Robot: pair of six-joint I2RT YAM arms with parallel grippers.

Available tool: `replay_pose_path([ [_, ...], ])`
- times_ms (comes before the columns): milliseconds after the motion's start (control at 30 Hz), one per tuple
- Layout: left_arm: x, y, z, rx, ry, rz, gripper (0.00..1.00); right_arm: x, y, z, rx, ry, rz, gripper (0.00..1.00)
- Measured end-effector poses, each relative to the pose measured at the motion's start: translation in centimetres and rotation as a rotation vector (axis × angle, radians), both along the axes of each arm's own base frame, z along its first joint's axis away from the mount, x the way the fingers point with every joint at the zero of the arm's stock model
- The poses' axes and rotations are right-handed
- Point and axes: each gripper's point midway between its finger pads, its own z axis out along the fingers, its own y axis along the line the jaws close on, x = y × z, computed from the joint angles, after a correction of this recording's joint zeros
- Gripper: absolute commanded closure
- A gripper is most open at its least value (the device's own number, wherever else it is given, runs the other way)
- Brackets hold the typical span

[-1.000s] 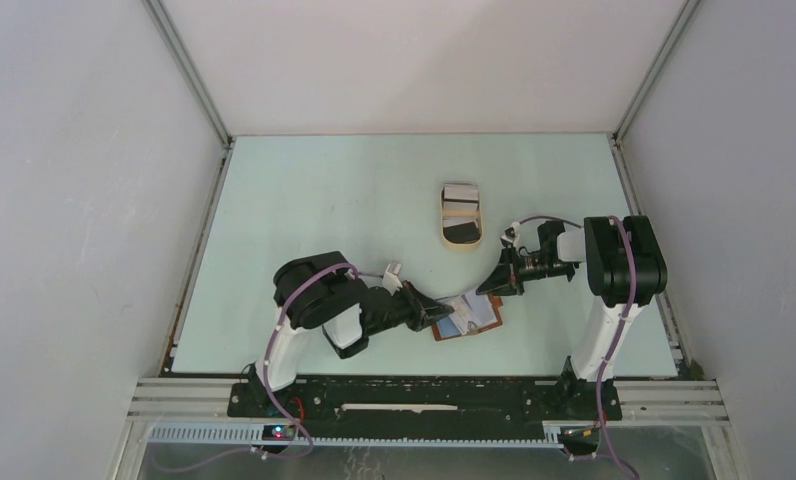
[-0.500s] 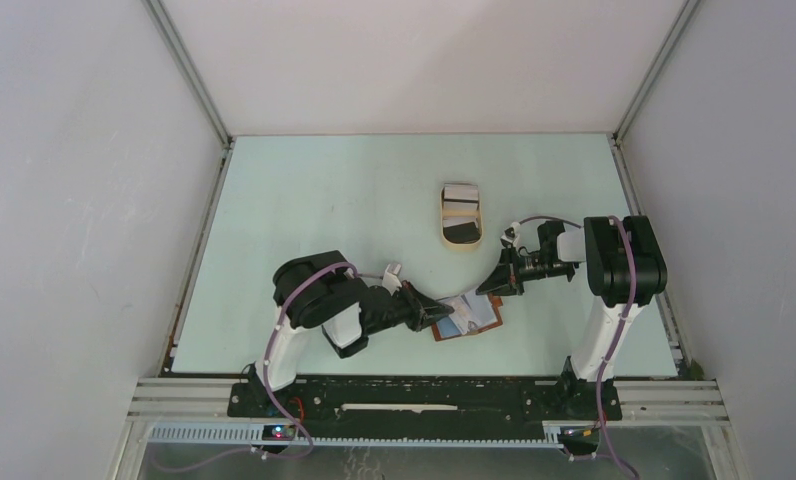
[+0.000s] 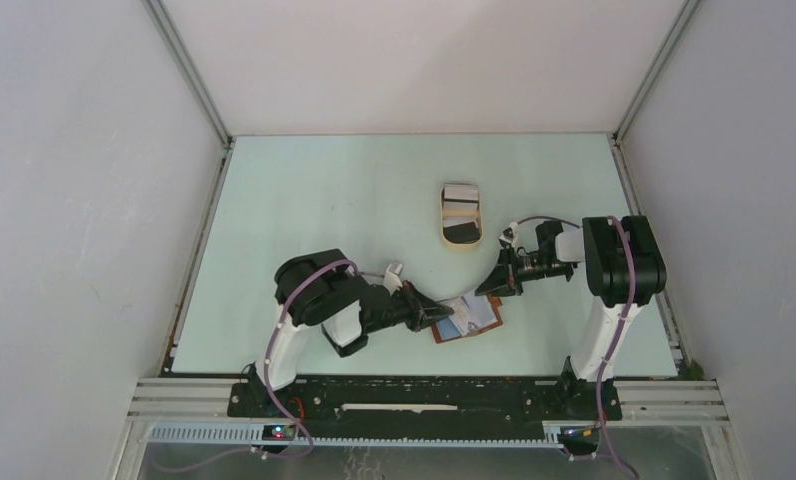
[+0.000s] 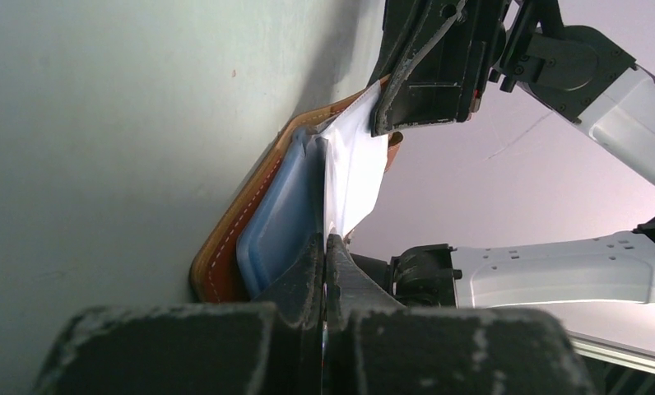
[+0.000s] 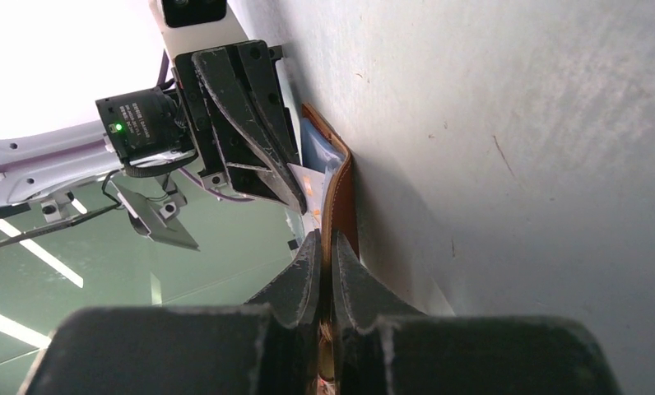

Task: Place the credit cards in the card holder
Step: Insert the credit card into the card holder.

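The reddish-brown card holder (image 3: pixel 454 335) lies open near the front middle of the table, with a pale blue card (image 4: pixel 279 218) lying in it. My left gripper (image 3: pixel 444 313) comes in from the left, shut on a white card (image 4: pixel 353 164) that stands tilted over the holder. From the right, my right gripper (image 3: pixel 495 287) is shut on the holder's brown flap edge (image 5: pixel 341 206), holding it raised. The right wrist view shows the left gripper's fingers (image 5: pixel 250 123) facing me, with the white card's corner (image 5: pixel 304 181) at their tips.
A tan oval tray (image 3: pixel 442 222) stands behind the holder, toward mid-table, with a white card, a grey card (image 3: pixel 461 208) and a black card (image 3: pixel 462 233) in it. Both arms converge low over the front middle. White walls close the table's sides and back.
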Motion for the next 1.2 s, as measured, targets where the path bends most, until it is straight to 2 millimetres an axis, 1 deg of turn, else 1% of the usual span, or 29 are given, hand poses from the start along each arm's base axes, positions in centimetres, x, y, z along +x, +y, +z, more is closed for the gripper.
replay_pose_path([
  [233, -0.1, 0.0, -0.3, 0.009, -0.033, -0.031, 0.98, -0.1, 0.0, -0.1, -0.008, -0.005, 0.007, 0.82],
  [333, -0.1, 0.0, -0.3, 0.010, -0.045, -0.046, 0.98, -0.2, 0.1, -0.2, -0.013, -0.006, 0.013, 0.76],
  [467, -0.1, -0.2, -0.3, 0.006, -0.058, -0.066, 0.97, -0.1, 0.3, -0.1, -0.023, -0.016, 0.026, 0.70],
  [600, -0.1, -0.5, -0.3, 0.002, -0.063, -0.083, 0.98, -0.2, 0.5, 0.1, -0.043, -0.032, 0.041, 0.60],
  [700, -0.2, -0.4, -0.3, 0.001, -0.062, -0.090, 0.98, 0.1, 0.6, 0.5, -0.064, -0.064, 0.048, 0.54],
  [800, -0.2, -0.4, -0.3, 0.001, -0.062, -0.093, 0.97, 0.6, 0.6, 1.0, -0.092, -0.106, 0.053, 0.50],
  [1000, -0.2, -0.3, -0.3, 0.002, -0.069, -0.105, 0.97, 1.5, 0.2, 1.8, -0.172, -0.198, 0.066, 0.48],
  [1200, -0.2, -0.3, -0.4, 0.004, -0.082, -0.123, 0.97, 2.6, -0.7, 3.0, -0.271, -0.344, 0.090, 0.49],
])
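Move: The right hand still pinches the raised outer edge of the open card holder, whose middle lies about 5 cm back and 2 cm to its left, about 1 cm lower. From that hand the VIP card sits 4 cm back and 4 cm left, and the card case 15 cm ahead, 4 cm left. From the left fingers, shut at the VIP card and its sleeve, the holder's middle is some 2 cm back and 3 cm right. The right fingertips let go of the leather edge, opening to about half, and only then does the hand lift away from the card holder, up and forward by about 4 cm in all, its fingers dipping and the wrist rolling some 25 degrees. The left hand stays at the VIP card and sleeve with fingers all but shut, turning slightly clockwise. ##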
